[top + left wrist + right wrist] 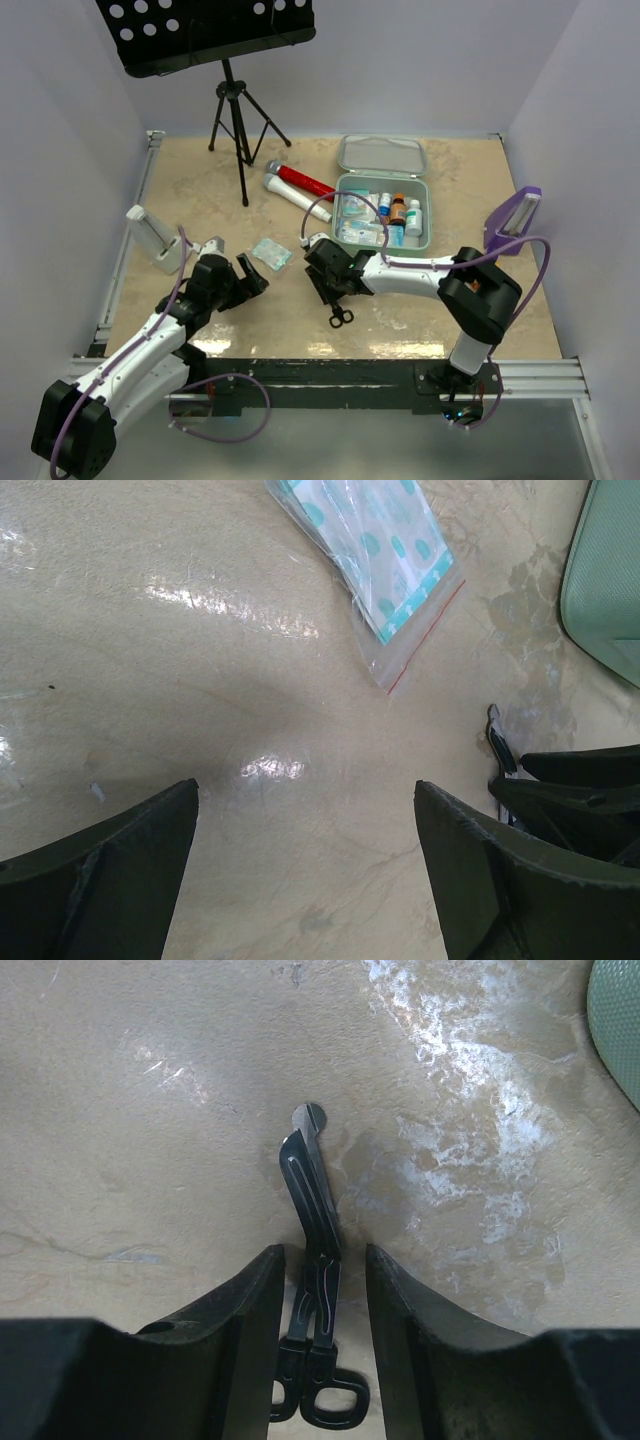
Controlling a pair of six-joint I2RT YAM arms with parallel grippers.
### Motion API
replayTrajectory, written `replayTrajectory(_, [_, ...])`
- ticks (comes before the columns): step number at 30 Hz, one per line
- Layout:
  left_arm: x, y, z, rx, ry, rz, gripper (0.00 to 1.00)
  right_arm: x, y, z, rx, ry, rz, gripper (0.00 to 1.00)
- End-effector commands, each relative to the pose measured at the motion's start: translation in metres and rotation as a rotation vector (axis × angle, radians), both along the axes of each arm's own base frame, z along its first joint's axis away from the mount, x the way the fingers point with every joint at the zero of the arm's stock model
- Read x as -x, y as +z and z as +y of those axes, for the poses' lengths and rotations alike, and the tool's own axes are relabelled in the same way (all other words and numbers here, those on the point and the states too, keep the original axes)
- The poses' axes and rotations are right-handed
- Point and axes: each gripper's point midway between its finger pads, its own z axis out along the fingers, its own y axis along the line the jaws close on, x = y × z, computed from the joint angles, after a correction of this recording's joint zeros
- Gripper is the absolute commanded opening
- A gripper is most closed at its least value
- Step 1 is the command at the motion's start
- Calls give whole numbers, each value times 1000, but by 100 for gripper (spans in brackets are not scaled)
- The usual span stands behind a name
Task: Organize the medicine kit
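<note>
The mint-green medicine kit [428, 214] lies open at the back right, with bottles and packets inside and its lid [381, 155] folded back behind it. Black bandage scissors [340, 316] lie flat on the table in front of it. My right gripper [331, 292] is low over them. In the right wrist view its two fingers stand on either side of the scissors [318, 1222], just ahead of the handles, with a narrow gap on each side. My left gripper [252, 278] hangs wide open over bare table [305, 790], holding nothing. A clear bag with a teal-dotted packet [375, 560] lies just beyond it.
A red and a white microphone lie behind the bag [271, 254]. A black music stand on a tripod [237, 120] stands at the back left. A purple stand [512, 220] sits at the right edge, and a white holder [155, 238] at the left.
</note>
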Motion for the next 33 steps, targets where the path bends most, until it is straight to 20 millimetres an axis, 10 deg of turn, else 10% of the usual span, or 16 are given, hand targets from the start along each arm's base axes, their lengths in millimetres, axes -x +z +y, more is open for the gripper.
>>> replayTrajectory(1, [-4, 2, -2, 22, 4, -22, 93, 1, 1, 0, 21, 28, 26, 41])
replayTrajectory(16, [-2, -1, -3, 25, -1, -17, 93, 12, -15, -5, 48, 56, 76, 28])
replayTrajectory(33, [-3, 3, -4, 31, -5, -21, 93, 6, 16, -7, 23, 24, 23, 0])
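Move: The right hand hangs low with its half-open fingers astride the scissors, whose middle is about 1 cm back, 1 cm to the right and 1 cm below. From this hand the mask pouch lies some 9 cm ahead and 12 cm left, the medicine kit about 17 cm ahead and 12 cm right, the white microphone roughly 22 cm ahead and 7 cm left. From the left hand the scissors are some 16 cm right, 4 cm back and 4 cm below. The right fingers close from a bit under half open to nearly shut, coming in from both sides onto the scissors near the pivot and pinching them just above the table top. All the while the hand stays where it is, drifting less than half a centimetre, with its fingertips still pointing steeply down and the wrist turning only a couple of degrees. ##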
